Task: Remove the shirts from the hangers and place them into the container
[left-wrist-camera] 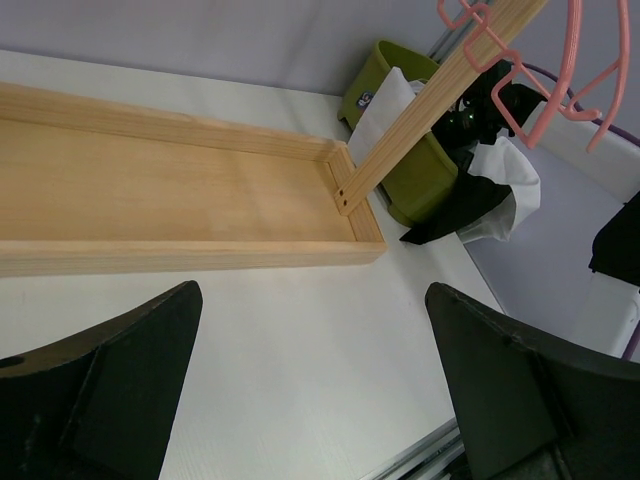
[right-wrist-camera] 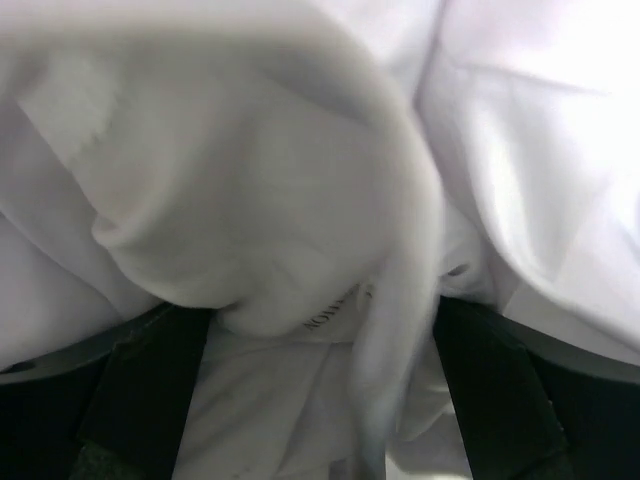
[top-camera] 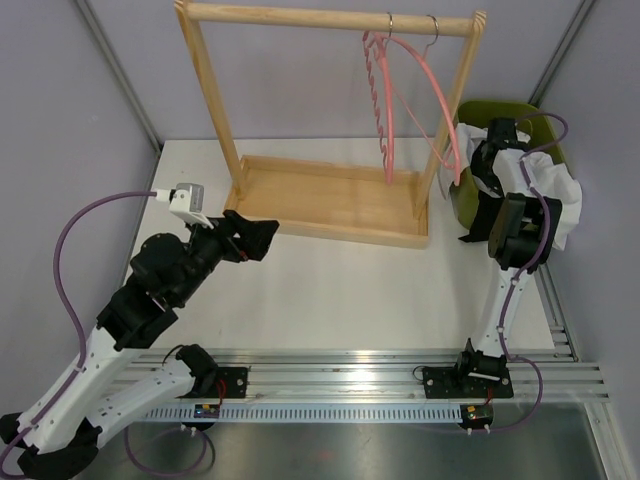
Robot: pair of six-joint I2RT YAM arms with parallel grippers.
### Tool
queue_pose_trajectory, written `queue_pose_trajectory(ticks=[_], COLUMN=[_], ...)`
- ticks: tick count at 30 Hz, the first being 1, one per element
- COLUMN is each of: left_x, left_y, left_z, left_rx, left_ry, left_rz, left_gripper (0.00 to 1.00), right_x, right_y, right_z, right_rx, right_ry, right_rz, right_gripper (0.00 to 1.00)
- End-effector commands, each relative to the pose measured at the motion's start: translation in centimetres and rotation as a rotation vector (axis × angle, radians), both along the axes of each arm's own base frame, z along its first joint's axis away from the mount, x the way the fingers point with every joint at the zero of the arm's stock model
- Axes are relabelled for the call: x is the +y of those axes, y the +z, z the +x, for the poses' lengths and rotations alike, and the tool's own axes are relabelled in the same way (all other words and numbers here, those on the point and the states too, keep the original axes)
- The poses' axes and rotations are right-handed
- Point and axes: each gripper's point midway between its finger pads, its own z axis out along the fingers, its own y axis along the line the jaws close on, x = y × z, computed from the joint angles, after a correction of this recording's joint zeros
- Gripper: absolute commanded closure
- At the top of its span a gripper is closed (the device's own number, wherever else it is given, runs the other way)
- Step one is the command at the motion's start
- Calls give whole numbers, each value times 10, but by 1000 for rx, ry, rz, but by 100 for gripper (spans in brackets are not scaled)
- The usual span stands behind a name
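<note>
Two pink hangers (top-camera: pixel 385 110) (top-camera: pixel 442 120) hang bare on the wooden rack's bar. The olive-green container (top-camera: pixel 462 200) stands right of the rack, holding the white shirt (top-camera: pixel 556 195). The black shirt (top-camera: pixel 474 232) spills over the container's near edge onto the table. My right gripper (top-camera: pixel 499 138) is down over the container, open. In the right wrist view its fingers (right-wrist-camera: pixel 150 385) stand wide apart, with loose white shirt (right-wrist-camera: pixel 250 180) folds lying between and above them. My left gripper (top-camera: pixel 262 236) hovers open over the table, near the rack's front left corner, with nothing between its fingers (left-wrist-camera: pixel 120 380).
The wooden rack (top-camera: pixel 330 17) and its flat tray base (top-camera: pixel 330 195) stand at the back middle of the table. In the left wrist view the tray (left-wrist-camera: pixel 170 190), a rack post (left-wrist-camera: pixel 430 110) and the container (left-wrist-camera: pixel 420 180) lie ahead. Grey walls close in both sides.
</note>
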Motion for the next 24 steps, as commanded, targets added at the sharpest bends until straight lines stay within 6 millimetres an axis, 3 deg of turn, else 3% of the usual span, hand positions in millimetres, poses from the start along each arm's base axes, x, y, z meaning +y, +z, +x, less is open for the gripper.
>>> queue_pose_trajectory(ticks=[1,3,5,6,9,11,12,14,15,17,18,21,22,23,24], left_x=[2,3,3,4,5,7,7,10,11,12,13,14,14,15,17], left_y=[12,13,13,14,15,18,19,22,23,26,28,36,39,43,43], left_z=[-1,-2,-2,-2,-2,-2,-3,-3,-2,-3,-3,-4,-6,-8,-9], left_rx=[-32,-36,-40,-42,-48,-60,-62,-73,-78,-91,-95,-115,-123,-130,-131], left_ry=[2,3,5,6,9,13,14,21,24,27,27,24,18,17,17], left_rz=[-36,-39,-40,-40,-35,-29,-27,-18,-16,-8,-6,-10,-9,-12,-13], left_gripper=[1,1,1,1,1,1,1,1,1,1,1,1,1,1,1], right_x=[6,3,0,-1,0,2,5,16,27,51,66,111,149,162,180], right_y=[74,131,168,197,250,273,299,316,348,369,391,419,426,443,447], right_z=[-9,-6,-5,-9,-19,-27,-41,-49,-68,-81,-98,-137,-157,-183,-197], right_rx=[-156,-311,-402,-462,-582,-645,-707,-794,-881,-956,-1006,-1068,-1126,-1182,-1196], right_ry=[3,1,0,0,-2,-1,-1,36,62,160,206,393,571,630,721], right_rz=[-39,-83,-119,-136,-168,-178,-183,-175,-174,-130,-113,-3,89,105,152], right_gripper=[1,1,1,1,1,1,1,1,0,1,0,1,1,1,1])
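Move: The right hand sits wide open in the white shirt, whose middle is about 2 cm to its right and 2 cm below. The container's middle lies some 4 cm to the right, level ahead; the black shirt's hem hangs over the near rim, roughly 12 cm back and 2 cm right. The rack's right foot is around 17 cm left and 10 cm back. From the left hand, the white shirt is about 32 cm ahead, 57 cm right and 28 cm lower. Already open, the right fingers come free of the white shirt as the hand climbs quickly, about 40 cm, out of the container. Higher up it also draws back some 13 cm and swings left towards the rack, the wrist tipping up about 60 degrees until the fingers point roughly level, still wide open. ##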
